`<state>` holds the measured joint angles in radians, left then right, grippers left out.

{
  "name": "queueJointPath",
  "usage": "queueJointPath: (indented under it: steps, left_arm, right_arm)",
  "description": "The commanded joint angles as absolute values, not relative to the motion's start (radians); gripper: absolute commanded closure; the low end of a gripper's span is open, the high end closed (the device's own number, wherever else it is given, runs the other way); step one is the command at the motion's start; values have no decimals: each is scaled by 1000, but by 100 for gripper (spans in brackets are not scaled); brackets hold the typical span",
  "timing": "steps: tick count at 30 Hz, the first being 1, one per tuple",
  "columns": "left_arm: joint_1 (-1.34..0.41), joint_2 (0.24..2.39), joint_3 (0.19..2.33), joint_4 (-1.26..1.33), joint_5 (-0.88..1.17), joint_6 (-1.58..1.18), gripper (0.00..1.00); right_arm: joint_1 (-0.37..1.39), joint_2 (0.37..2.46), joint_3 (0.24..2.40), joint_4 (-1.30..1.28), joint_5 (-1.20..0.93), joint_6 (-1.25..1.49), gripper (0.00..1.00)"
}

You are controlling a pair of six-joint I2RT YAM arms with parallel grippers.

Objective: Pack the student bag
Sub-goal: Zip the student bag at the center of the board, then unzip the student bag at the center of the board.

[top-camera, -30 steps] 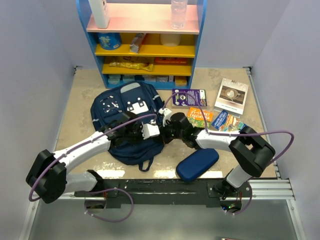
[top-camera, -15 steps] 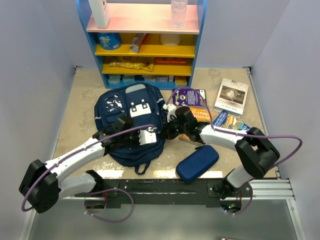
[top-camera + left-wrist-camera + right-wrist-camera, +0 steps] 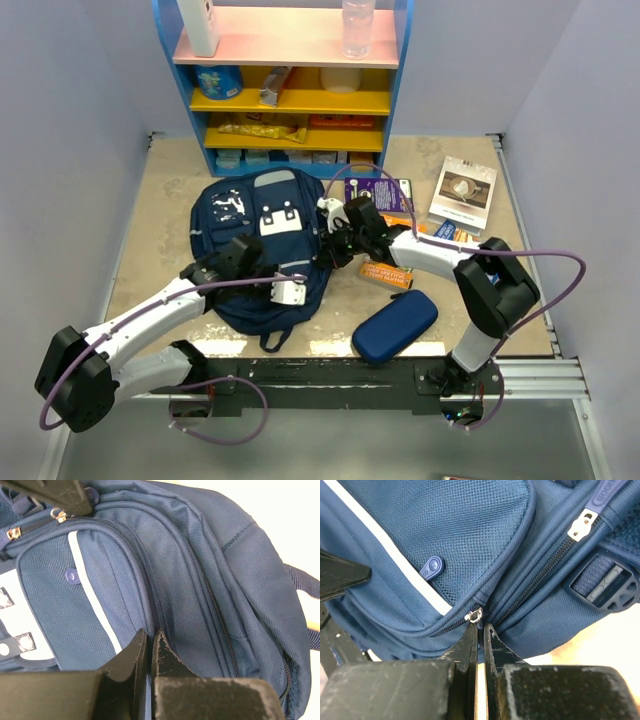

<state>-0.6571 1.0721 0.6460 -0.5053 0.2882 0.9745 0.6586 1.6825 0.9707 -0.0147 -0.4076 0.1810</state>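
Note:
The student bag (image 3: 262, 262), navy with a thin white stripe (image 3: 94, 605) and white patches, lies flat mid-table. My left gripper (image 3: 300, 272) is over its lower right part. In the left wrist view it (image 3: 149, 637) is shut on a raised seam of the bag's fabric (image 3: 200, 580). My right gripper (image 3: 328, 248) comes in from the bag's right edge. In the right wrist view it (image 3: 481, 630) is shut on the tab of the front pocket's zipper pull, whose metal ring (image 3: 475, 614) sits just past the tips. A second zipper (image 3: 580, 522) runs alongside.
An oblong dark blue zip case (image 3: 395, 328) lies near the front right. An orange book (image 3: 385, 272), a purple book (image 3: 380, 192), a white book (image 3: 463, 190) and colourful books (image 3: 450, 240) lie right of the bag. A blue shelf unit (image 3: 290, 100) stands at the back.
The bag has shifted slightly toward the front and turned a little. My right gripper moved back along its right edge, while the left wrist moved a little toward the front. The orange book now lies closer to the front.

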Motion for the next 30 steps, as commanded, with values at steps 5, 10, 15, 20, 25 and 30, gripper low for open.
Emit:
queueJointPath:
  steps: [5, 10, 15, 20, 25, 30]
  left_arm:
    - [-657, 1065, 627, -798, 327, 1066, 100]
    - [-657, 1066, 630, -784, 336, 1049, 100]
    - [-655, 1075, 658, -767, 341, 1014, 100]
    - [-655, 1081, 670, -752, 342, 999, 100]
    - [-657, 1095, 687, -736, 353, 985, 100]
    - [-655, 1097, 699, -747, 359, 974, 100]
  right_arm:
    - [575, 1663, 1135, -75, -226, 110, 68]
    - [546, 1632, 1175, -66, -170, 133, 54]
    - [548, 1686, 1212, -29, -208, 193, 65]
    - [600, 1641, 1121, 50, -199, 241, 64]
    - [684, 1660, 1088, 63, -135, 278, 58]
    - [729, 1716, 1103, 72, -69, 301, 55]
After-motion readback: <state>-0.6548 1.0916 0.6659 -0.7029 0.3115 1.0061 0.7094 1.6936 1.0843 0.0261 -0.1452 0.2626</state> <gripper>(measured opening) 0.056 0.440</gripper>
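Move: The right hand holds the pocket's zip pull; the second zip slider lies about 6 cm ahead of it, 2 cm left and roughly level. The bag's white patch is some 7 cm ahead and 9 cm left of the hand; the purple book is 13 cm ahead, 12 cm right and about 7 cm below. From the left hand, shut on the bag's seam, that slider is about 14 cm ahead and 9 cm right, roughly level. Right opens off its pull, darts 10 cm forward-up, halfway back over the second slider; left draws the seam back. ##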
